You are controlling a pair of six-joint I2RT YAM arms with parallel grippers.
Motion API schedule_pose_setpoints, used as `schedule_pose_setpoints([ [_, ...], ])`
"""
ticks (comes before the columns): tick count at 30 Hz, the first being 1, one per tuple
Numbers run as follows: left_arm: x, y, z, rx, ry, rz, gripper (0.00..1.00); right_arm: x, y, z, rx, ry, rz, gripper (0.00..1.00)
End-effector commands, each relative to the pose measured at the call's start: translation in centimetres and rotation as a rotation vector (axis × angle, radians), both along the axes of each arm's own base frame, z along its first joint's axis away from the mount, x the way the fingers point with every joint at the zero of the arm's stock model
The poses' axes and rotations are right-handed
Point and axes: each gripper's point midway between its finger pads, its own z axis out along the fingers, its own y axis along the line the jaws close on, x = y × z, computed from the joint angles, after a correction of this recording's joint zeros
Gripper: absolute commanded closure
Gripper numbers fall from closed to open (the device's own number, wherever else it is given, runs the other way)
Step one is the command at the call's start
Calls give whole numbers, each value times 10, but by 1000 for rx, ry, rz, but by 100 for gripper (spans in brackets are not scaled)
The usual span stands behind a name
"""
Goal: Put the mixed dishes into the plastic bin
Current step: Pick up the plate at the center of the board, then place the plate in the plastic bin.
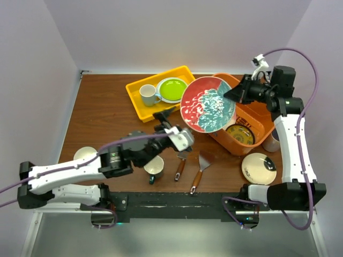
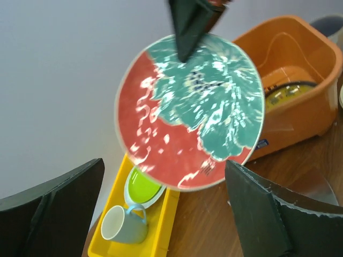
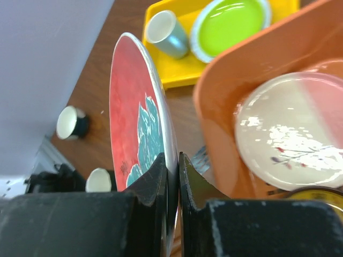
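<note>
A large red and teal plate [image 1: 208, 104] hangs tilted in the air beside the left wall of the orange plastic bin [image 1: 247, 143]. My right gripper [image 3: 172, 160] is shut on its rim, and the plate [image 3: 140, 101] shows edge-on there. Open and holding nothing, my left gripper [image 1: 170, 127] sits just below and left of the plate [image 2: 190, 110], fingers apart from it. Inside the bin lie a yellow patterned plate [image 1: 239, 134] and a cream and pink plate [image 3: 295, 128]. On the table stand a dark-teal mug [image 1: 154, 167], a cream plate [image 1: 259, 168] and a second dark mug, white inside [image 1: 86, 155].
The yellow tray [image 1: 140, 110] at the back holds a light blue mug [image 1: 148, 95] and a lime green plate [image 1: 172, 89]. Two wooden-handled spatulas [image 1: 181, 166] [image 1: 199, 171] lie near the front edge. Another cup [image 1: 272, 142] stands right of the bin.
</note>
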Motion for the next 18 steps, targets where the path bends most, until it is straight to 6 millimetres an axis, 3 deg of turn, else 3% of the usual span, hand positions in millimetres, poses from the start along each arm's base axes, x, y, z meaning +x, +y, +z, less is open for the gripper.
schedule_pose_setpoints([
  [1,7,30,4,-86,106,-7,0,13,-22,41,50,-212,-7,100],
  [5,25,72,-9,-115,156,76,0,17,-48,36,45,-226,-51,100],
  [13,48,143,-40,-187,203,253,0,22,-63,13,21,-226,-64,100],
  [18,60,171,-70,-223,235,363,0,26,-69,8,6,-228,-65,100],
])
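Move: The right hand already grips the red-and-teal plate by its rim; the middle of the orange bin lies about 4 cm ahead, 7 cm to the right and 24 cm below. In the bin, the pink-and-white plate is roughly 6 cm ahead, level sideways, and the yellow plate 10 cm to the right and 3 cm back; the yellow tray's middle is some 22 cm ahead, 27 cm left. From the open left hand the bin is about 17 cm ahead, 25 cm right. Rightward goes the right hand, about 8 cm with a little forward, carrying the red-and-teal plate farther over the bin, then sinking some 4 cm as the sideways travel dies out; it turns slightly clockwise and keeps its pinch on the rim. The left hand, already free and still wide open, draws off about 16 cm left and somewhat forward, away from the plate, rising briefly before it drops, turning counter-clockwise. ##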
